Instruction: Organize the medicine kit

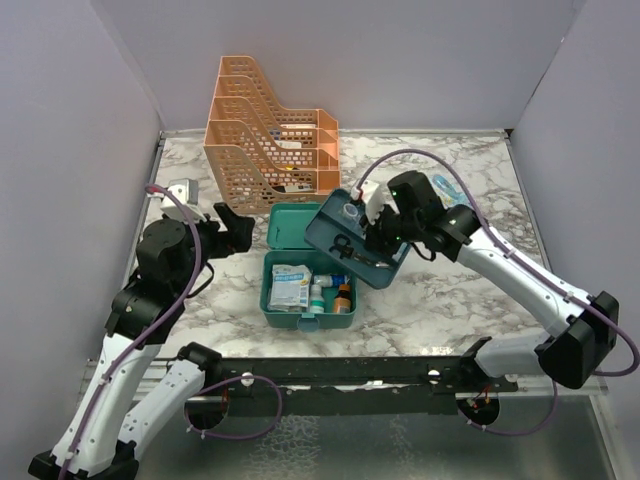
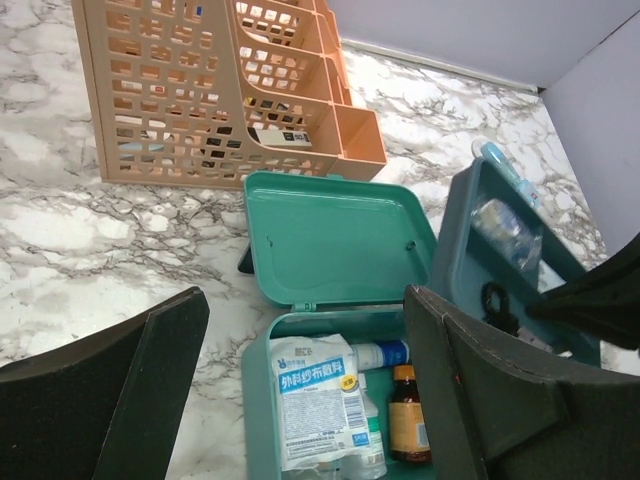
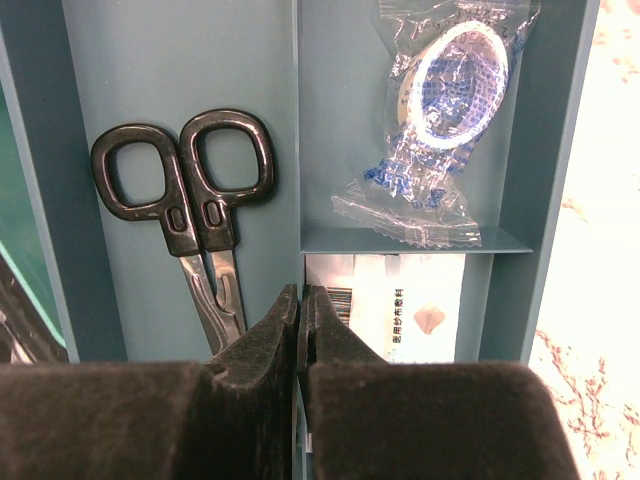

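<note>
The teal medicine kit (image 1: 267, 292) lies open mid-table with its lid (image 1: 293, 225) folded back. Inside are a white gauze packet (image 2: 318, 400), a brown bottle (image 2: 405, 425) and white bottles. The kit's divided tray (image 1: 330, 228) hangs tilted over the box's right side. My right gripper (image 3: 302, 295) is shut on the tray's centre divider. The tray (image 3: 180, 60) holds black scissors (image 3: 190, 200), a bagged tape roll (image 3: 450, 90) and a white packet (image 3: 410, 305). My left gripper (image 2: 305, 300) is open, above the table left of the box, with nothing between its fingers.
An orange perforated file rack (image 1: 265, 135) stands behind the kit, close to the lid's far edge. A small grey camera sits on my left arm. A blue item (image 1: 445, 188) lies behind the right arm. Walls enclose the table on three sides.
</note>
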Robot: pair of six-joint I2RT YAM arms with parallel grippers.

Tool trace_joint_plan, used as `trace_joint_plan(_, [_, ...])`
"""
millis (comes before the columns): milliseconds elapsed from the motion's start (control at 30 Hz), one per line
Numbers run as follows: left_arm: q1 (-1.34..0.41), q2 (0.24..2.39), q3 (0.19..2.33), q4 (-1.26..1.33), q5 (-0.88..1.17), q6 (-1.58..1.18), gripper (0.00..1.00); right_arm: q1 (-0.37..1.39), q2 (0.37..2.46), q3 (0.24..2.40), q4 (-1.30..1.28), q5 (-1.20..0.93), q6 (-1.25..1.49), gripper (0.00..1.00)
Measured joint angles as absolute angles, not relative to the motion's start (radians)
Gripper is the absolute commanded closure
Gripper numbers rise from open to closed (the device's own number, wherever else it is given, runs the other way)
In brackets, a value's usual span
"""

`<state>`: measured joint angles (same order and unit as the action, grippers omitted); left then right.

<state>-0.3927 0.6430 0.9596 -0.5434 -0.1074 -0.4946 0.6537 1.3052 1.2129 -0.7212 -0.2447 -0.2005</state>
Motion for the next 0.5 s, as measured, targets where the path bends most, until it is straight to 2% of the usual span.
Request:
trace_joint_plan(167, [-0.393, 0.644, 0.984, -0.555, -0.129, -0.494, 0.18, 0.751, 1.363, 1.226, -0.765, -0.225, -0.243, 0.99])
trace_joint_plan(500, [-0.393, 0.533, 0.986, -0.562, -0.304, -0.491, 0.18, 0.854, 1.425, 1.291, -0.774, -0.253, -0.343, 0.99])
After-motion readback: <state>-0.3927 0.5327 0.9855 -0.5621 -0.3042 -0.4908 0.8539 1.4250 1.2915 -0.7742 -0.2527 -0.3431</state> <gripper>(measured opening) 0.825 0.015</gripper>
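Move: The right hand holds the blue-grey tray by its middle divider. The open green box, where the tray is headed, has its middle about 13 cm to that hand's left, 5 cm back and 9 cm below. Its lid lies some 14 cm beyond the box's middle and 2 cm farther left; the brown bottle stands inside, about 7 cm right of and 1 cm nearer than that middle. From the left hand, the box is roughly 10 cm right, 4 cm back and 20 cm lower. Still pinching the divider, the right hand carries the loaded tray left and back towards the green box, about 7 cm in all and a little lower, the sinking coming early, while it turns some 20 degrees counter-clockwise. The left hand, empty and wide open, draws off left and up, away from the box, turning slightly counter-clockwise and tipping up. ##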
